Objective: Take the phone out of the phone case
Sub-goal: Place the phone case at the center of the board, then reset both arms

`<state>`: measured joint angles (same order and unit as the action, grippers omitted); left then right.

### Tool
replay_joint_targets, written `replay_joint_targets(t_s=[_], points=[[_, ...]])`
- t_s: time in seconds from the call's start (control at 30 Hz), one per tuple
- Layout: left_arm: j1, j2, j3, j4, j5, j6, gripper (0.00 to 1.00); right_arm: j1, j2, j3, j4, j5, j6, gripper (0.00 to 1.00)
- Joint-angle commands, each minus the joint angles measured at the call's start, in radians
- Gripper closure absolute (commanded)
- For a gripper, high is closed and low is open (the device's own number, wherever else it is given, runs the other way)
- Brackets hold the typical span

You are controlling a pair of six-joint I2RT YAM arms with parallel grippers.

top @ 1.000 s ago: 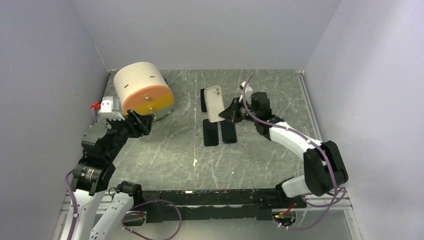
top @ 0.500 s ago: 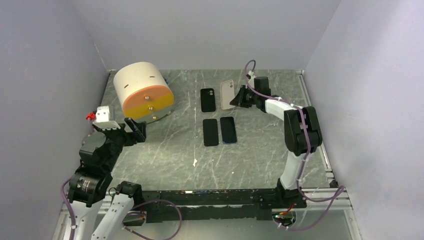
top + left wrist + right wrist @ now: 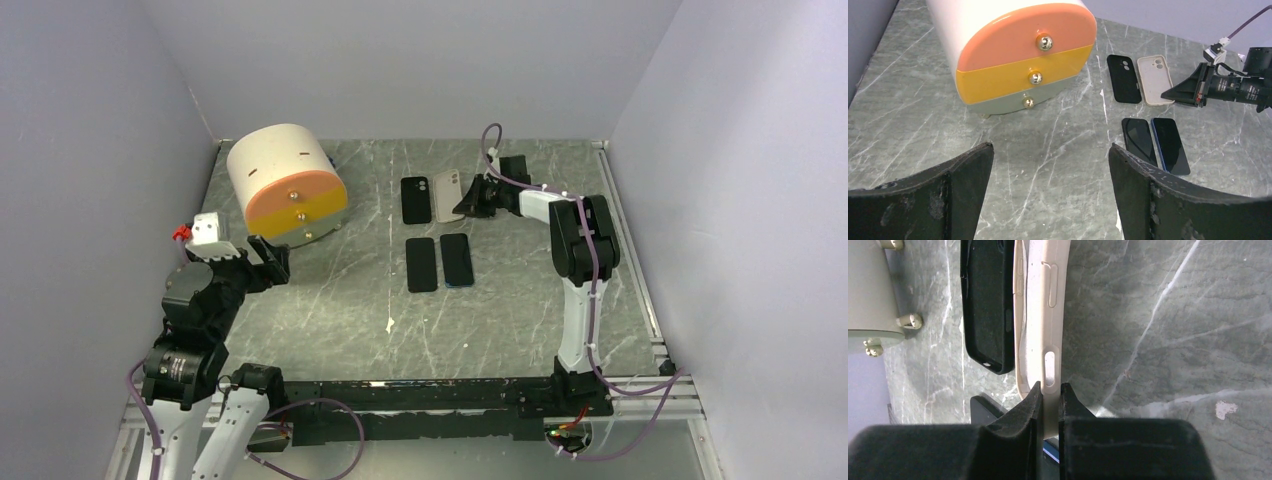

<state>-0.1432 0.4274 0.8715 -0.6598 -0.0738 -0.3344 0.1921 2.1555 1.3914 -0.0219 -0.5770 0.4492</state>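
Note:
A beige phone case (image 3: 447, 195) lies at the back of the table beside a black case (image 3: 416, 199). My right gripper (image 3: 468, 203) is shut on the beige case's (image 3: 1045, 315) side wall, its near right edge pinched between the fingertips (image 3: 1034, 399). No phone shows inside it. Two phones lie flat in front of the cases, a black one (image 3: 422, 264) and a blue-edged one (image 3: 457, 259). My left gripper (image 3: 268, 262) stands open at the near left, by the drawer unit, with nothing between its fingers (image 3: 970, 165). From there I see the beige case (image 3: 1155, 80) and both phones (image 3: 1139, 140).
A round-topped drawer unit (image 3: 287, 184) with orange, yellow and grey drawers (image 3: 1023, 55) stands at the back left. Grey walls close in the table on three sides. A small white speck (image 3: 389, 324) lies on the marble-look table top (image 3: 330, 300).
My right gripper has carried the beige case from above the phones to the back and lowered it beside the black case. My left gripper opened wider and drew back toward the near left.

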Motion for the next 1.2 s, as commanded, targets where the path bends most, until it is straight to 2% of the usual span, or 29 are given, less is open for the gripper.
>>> replay_joint_targets(t_s=[0.0, 0.2, 0.43, 0.7, 0.73, 0.8, 1.03, 1.17], points=[[0.009, -0.006, 0.0, 0.025, 0.029, 0.014, 0.12, 0.002, 0.016, 0.039, 0.019, -0.022, 0.022, 0.88], [0.013, -0.003, 0.0, 0.025, 0.032, 0.015, 0.12, -0.001, 0.032, 0.051, 0.007, -0.004, 0.028, 0.64], [0.016, -0.002, -0.002, 0.026, 0.036, 0.015, 0.12, -0.011, 0.006, 0.01, -0.003, 0.056, 0.017, 0.45], [0.017, 0.002, -0.002, 0.027, 0.033, 0.016, 0.12, -0.031, -0.12, -0.101, -0.004, 0.166, -0.022, 0.22], [0.017, 0.002, -0.002, 0.026, 0.034, 0.017, 0.12, -0.034, -0.143, -0.121, 0.0, 0.175, -0.027, 0.18], [0.019, 0.004, -0.002, 0.025, 0.037, 0.017, 0.12, -0.044, -0.199, -0.167, 0.016, 0.194, -0.027, 0.02], [0.019, 0.003, 0.025, -0.001, 0.0, 0.029, 0.1, -0.108, -0.488, -0.351, 0.033, 0.241, -0.046, 0.01], [0.019, -0.008, 0.057, -0.04, -0.027, 0.037, 0.07, -0.138, -0.688, -0.421, -0.045, 0.381, -0.058, 0.01]])
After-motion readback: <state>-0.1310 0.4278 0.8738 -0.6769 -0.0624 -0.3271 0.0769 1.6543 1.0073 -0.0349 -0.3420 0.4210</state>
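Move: The right hand still pinches the near right edge of the pale phone case, which is slightly tipped; the case's middle is about 4 cm ahead, 3 cm left and 2 cm below it. The black case lies some 11 cm left and 3 cm ahead. The blue-edged phone is about 12 cm back and 1 cm left, the black phone 13 cm back and 10 cm left. From the left hand, the pale case is roughly 31 cm ahead, 34 cm right and 27 cm below. The right fingers let go of the pale case's raised edge, opening from nearly shut to wide while the hand at first stays almost in place. Then the right hand draws away from the case, about 10 cm to the right, coming back some 5 cm and climbing about 7 cm, mostly late on, while it turns clockwise about 15 degrees. ##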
